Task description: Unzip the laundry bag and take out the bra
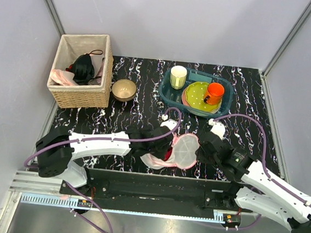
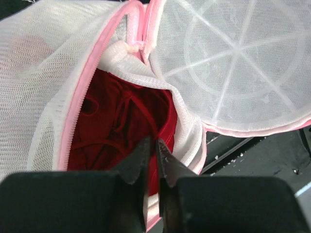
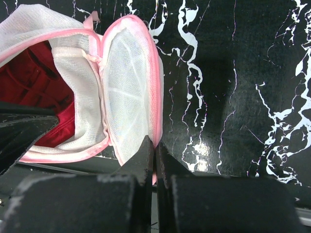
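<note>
The laundry bag (image 1: 184,150), white mesh with pink zipper trim, lies unzipped near the table's front edge, its round flap (image 2: 233,63) folded open to the right. Inside the opening shows the dark red bra (image 2: 116,126), also seen in the right wrist view (image 3: 29,82). My left gripper (image 2: 154,148) reaches into the opening, its jaws nearly together with a fold of the red fabric between them. My right gripper (image 3: 155,145) is shut on the pink rim of the open flap (image 3: 129,92), at the bag's right side (image 1: 201,148).
A wicker basket (image 1: 80,95) with dark and pale cloths stands at the back left, a small bowl (image 1: 124,89) beside it. A teal tray (image 1: 167,95) holds a cup, a green plate and an orange mug. The bag lies close to the table's front edge.
</note>
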Available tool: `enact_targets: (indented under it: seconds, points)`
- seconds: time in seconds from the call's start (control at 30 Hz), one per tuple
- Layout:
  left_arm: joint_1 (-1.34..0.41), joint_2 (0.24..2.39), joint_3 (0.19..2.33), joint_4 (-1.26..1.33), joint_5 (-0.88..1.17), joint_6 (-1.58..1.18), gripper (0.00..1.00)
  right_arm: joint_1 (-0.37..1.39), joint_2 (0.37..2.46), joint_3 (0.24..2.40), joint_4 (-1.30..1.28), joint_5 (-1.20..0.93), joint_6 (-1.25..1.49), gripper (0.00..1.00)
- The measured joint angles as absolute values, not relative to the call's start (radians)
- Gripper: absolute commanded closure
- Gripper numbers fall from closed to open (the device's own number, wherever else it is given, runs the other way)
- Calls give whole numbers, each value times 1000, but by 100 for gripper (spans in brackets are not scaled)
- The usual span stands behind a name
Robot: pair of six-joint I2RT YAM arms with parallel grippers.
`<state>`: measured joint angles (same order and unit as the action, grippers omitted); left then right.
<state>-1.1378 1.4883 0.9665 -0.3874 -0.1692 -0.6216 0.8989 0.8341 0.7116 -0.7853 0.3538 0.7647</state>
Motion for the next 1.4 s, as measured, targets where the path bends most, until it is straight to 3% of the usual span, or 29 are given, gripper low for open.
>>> enact_targets:
  seconds: [0.37,0.8,1.3,1.37,1.4]
  points:
    - [-1131,1452,973,-413,-234,-630,100,899,838,712,-786,354,776,100]
    - [-1023,1053,901,-316,-295,-688,100,899,819,712,-807,357,787,100]
    - [-1022,1220,882,-208,-107,-673,100,899,820,712,-806,356,787,100]
    - [-1022,1247,904,-216,-90,-662,91,899,820,712,-806,356,787,100]
    - [-1022,1269,926,-224,-81,-654,82,899,820,712,-806,356,787,100]
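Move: The red bra lies inside the open laundry bag, practically at the left fingertips: its middle is about 1 cm ahead, 1 cm left and 2 cm below. The bag's mesh body sits some 4 cm to that hand's left and 1 cm back, and its flipped-open lid about 7 cm to the right, 1 cm ahead. From the right hand, the bra is roughly 11 cm left, level in reach and 4 cm lower; the lid's middle is 4 cm left. The bra's red cloth is pinched as the left fingers shut, then drawn upwards out of the bag's mouth by a lift of about 14 cm, drifting forward and left while the wrist tilts some 20 degrees so the fingers aim more to the right. The left hand then sinks about 5 cm and comes back right, fingers still shut, while the right hand keeps its pinch on the lid's edge. ##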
